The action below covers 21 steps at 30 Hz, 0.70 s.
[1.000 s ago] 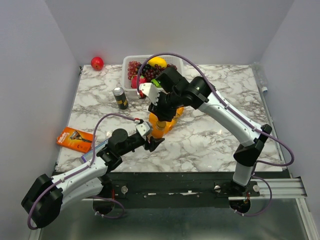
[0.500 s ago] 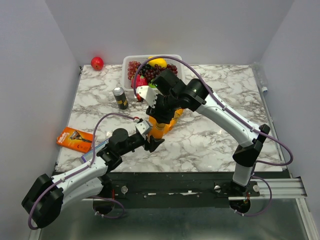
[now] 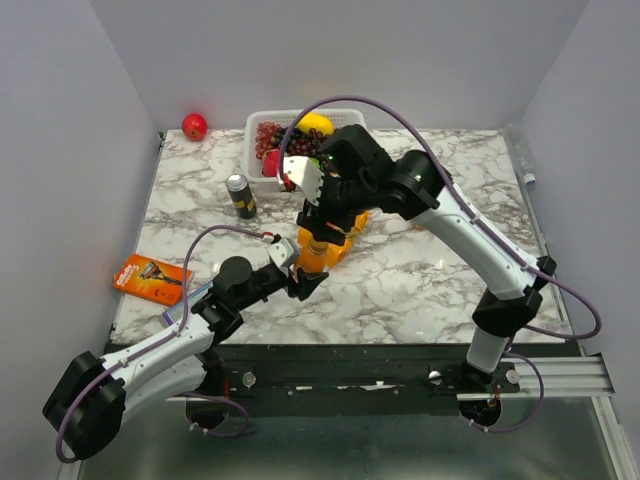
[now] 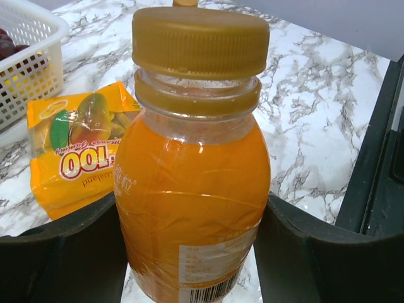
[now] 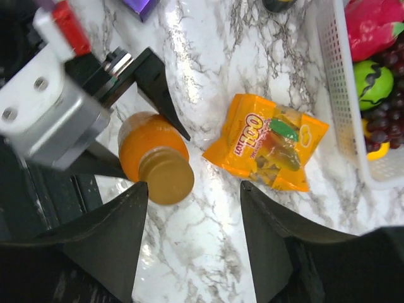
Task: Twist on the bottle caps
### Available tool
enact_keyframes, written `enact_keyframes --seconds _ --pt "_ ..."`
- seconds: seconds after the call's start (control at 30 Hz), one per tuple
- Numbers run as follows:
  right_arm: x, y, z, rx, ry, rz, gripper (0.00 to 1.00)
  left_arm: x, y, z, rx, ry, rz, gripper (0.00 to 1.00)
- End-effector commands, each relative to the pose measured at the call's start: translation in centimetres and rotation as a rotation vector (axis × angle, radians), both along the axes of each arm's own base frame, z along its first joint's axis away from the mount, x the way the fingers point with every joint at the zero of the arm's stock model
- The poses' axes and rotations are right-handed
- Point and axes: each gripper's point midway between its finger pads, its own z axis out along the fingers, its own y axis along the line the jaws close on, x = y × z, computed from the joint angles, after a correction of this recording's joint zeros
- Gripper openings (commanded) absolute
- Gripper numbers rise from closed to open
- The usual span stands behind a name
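An orange juice bottle (image 4: pixel 192 189) is held upright above the marble table, with my left gripper (image 4: pixel 192 252) shut on its lower body, one dark finger (image 4: pixel 63 252) on each side. A golden-orange bottle cap (image 4: pixel 201 41) sits on its neck. From the top view the bottle (image 3: pixel 313 258) is near the table's front centre. My right gripper (image 5: pixel 192 189) hovers above it, open. The cap (image 5: pixel 166 177) lies just by its left fingertip, and nothing is held between the jaws. Other bottles and caps are out of view.
A yellow-orange snack packet (image 3: pixel 352 225) lies just behind the bottle. A white basket (image 3: pixel 255 135) of fruit stands at the back. A dark can (image 3: pixel 240 196) is left of it, a red apple (image 3: pixel 194 126) sits in the back left corner, and an orange box (image 3: pixel 150 277) lies at front left.
My right gripper has opened its jaws and let go of the cap, lifting slightly off the bottle. The left gripper and the bottle have stayed put.
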Motion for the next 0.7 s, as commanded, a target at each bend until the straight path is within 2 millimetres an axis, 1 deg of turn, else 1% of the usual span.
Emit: enact_keyframes --seconds 0.0,0.07,0.1,0.13,0.17,0.2,0.23,0.3,0.37,0.5,0.57,0.67 --pt "-3.3 -2.6 2.4 0.068 -0.024 0.154 0.84 -0.2 -0.1 1.5 -0.015 -0.077 -0.028 0.00" --pt "-3.9 -3.1 2.2 0.091 -0.039 0.202 0.96 -0.3 -0.2 1.7 -0.009 -0.088 -0.043 0.00" --pt "-4.4 -3.4 1.8 0.115 -0.064 0.253 1.00 -0.4 -0.3 1.7 -0.005 -0.096 -0.051 0.00" --pt "-4.4 -3.4 1.7 0.126 -0.086 0.277 1.00 -0.4 -0.4 1.7 0.002 -0.096 -0.056 0.00" --pt "-4.5 -3.4 1.3 0.131 -0.103 0.299 1.00 -0.5 -0.5 2.1 -0.001 -0.106 -0.067 0.00" --pt "-4.2 -3.0 1.4 0.146 -0.146 0.337 1.00 -0.7 -0.7 2.0 0.003 -0.104 -0.087 0.00" --pt "-4.3 -3.1 0.7 0.138 -0.151 0.354 0.99 -0.8 -0.8 2.1 0.006 -0.107 -0.095 0.00" --pt "-3.9 -2.5 0.5 0.143 -0.178 0.375 1.00 -1.1 -1.1 2.5 0.002 -0.108 -0.121 0.00" --pt "-3.6 -1.9 0.2 0.141 -0.173 0.389 0.99 -1.2 -1.3 2.7 0.002 -0.103 -0.134 0.00" --pt "-3.7 -1.0 -0.3 0.142 -0.180 0.456 1.00 -1.4 -1.7 2.8 0.009 -0.099 -0.163 0.00" --pt "-3.6 -0.7 -0.7 0.134 -0.180 0.474 1.00 -1.5 -1.8 3.1 0.006 -0.102 -0.173 0.00" --pt "-4.1 -0.8 -1.1 0.118 -0.176 0.528 1.00 -1.3 -2.0 3.4 0.002 -0.101 -0.174 0.00"
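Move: The cap of the orange bottle sits about 4 cm below my right fingers, some 2 cm left and 1 cm back. From my left hand, which holds the bottle body, it is about 6 cm above and 1 cm ahead. From my right hand, the mango bag lies roughly 13 cm ahead and 2 cm right. The dark can stands about 17 cm ahead and 19 cm left of that hand, both some 24 cm below. I open my right fingers wide and swing that hand back and right by about 5 cm each, barely rising. Then I bring it left again and sink nearly 3 cm towards the cap, turning some 25 degrees counter-clockwise all the while; contact isn't visible. My left hand keeps its grip and lifts the bottle about 2 cm, easing back and right with a slight clockwise turn. ##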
